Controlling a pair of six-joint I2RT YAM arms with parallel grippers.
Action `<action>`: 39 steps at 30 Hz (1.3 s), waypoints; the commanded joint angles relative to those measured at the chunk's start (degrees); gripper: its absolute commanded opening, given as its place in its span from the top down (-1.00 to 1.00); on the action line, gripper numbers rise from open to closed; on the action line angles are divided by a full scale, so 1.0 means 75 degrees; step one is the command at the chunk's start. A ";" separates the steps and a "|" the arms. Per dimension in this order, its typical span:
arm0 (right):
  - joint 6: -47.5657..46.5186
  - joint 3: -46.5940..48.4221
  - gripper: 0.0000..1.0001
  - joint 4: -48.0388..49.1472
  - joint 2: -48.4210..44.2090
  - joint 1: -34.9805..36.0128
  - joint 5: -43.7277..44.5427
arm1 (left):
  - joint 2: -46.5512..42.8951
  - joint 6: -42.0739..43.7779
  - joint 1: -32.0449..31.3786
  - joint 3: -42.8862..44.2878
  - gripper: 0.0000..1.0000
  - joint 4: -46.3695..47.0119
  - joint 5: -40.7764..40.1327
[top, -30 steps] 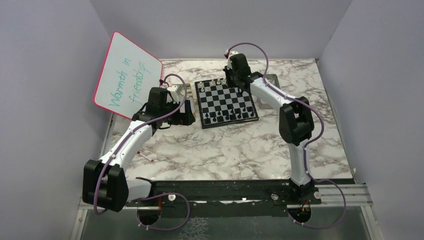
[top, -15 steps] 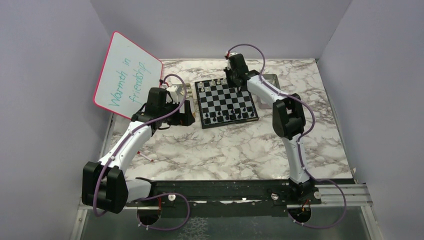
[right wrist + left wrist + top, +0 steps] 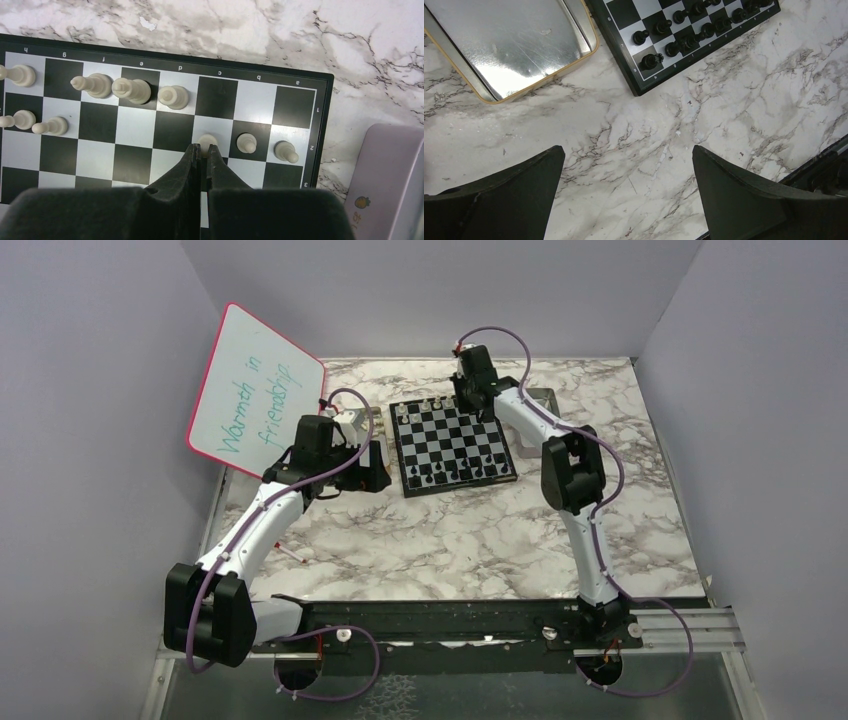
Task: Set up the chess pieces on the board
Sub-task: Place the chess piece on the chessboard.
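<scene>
The board (image 3: pixel 450 440) lies at the middle back of the marble table. My right gripper (image 3: pixel 204 148) hangs over its far right corner, shut on a white pawn (image 3: pixel 207 139) that stands on a pale square in the second row. To its right stand two more white pawns (image 3: pixel 246 143). Taller white pieces (image 3: pixel 132 91) line the edge row. Black pieces (image 3: pixel 649 61) fill the near rows of the board (image 3: pixel 624 15). My left gripper (image 3: pixel 628 160) is open over bare marble, left of the board, with nothing between its fingers.
A shiny metal tray (image 3: pixel 514 45) lies next to the board's left side. A lilac box (image 3: pixel 385 170) sits just right of the board. A pink-rimmed whiteboard (image 3: pixel 255 390) leans against the left wall.
The right arm's elbow has swung left and toward the board, while its gripper stayed over the far right corner. The left arm has not moved.
</scene>
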 commanded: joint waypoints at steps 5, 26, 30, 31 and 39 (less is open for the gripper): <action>0.0094 0.0511 0.82 -0.0315 0.0394 -0.0050 -0.0130 | -0.0182 0.0060 0.0044 -0.0021 -0.98 0.0070 0.0181; 0.0186 0.0857 0.70 -0.0675 0.0728 -0.0098 -0.0222 | -0.0211 0.0059 0.0044 -0.0024 -0.98 0.0070 0.0148; 0.0198 0.0944 0.58 -0.0719 0.0762 -0.0109 -0.0243 | -0.0208 0.0055 0.0044 -0.0015 -0.98 0.0071 0.0145; 0.0198 0.0969 0.57 -0.0737 0.0771 -0.0106 -0.0243 | -0.0212 0.0057 0.0044 -0.0027 -0.98 0.0070 0.0145; 0.0107 0.1311 0.38 -0.0899 0.0718 -0.0109 -0.0244 | -0.0298 0.0078 0.0044 -0.0054 -0.98 0.0035 0.0049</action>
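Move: My right hand grips a white pawn right over its square, c2, with the square's surface some 4 cm below my hand point. The pawn on b2 stands about 3 cm to the right, level with it; the white piece on d1 about 3 cm left and 2 cm farther out, and its neighbour on e1 roughly 6 cm left, 2 cm out. From my idle left hand c2 lies about 25 cm ahead, 20 cm right and 10 cm below. I ease the pawn straight down onto c2 with my right hand, sinking about 1.5 cm and slowing on the way, the wrist barely turning. Most of the way down I start to spread my fingers, keeping low over the board, until a small gap shows on each side of the pawn and it is let go. ##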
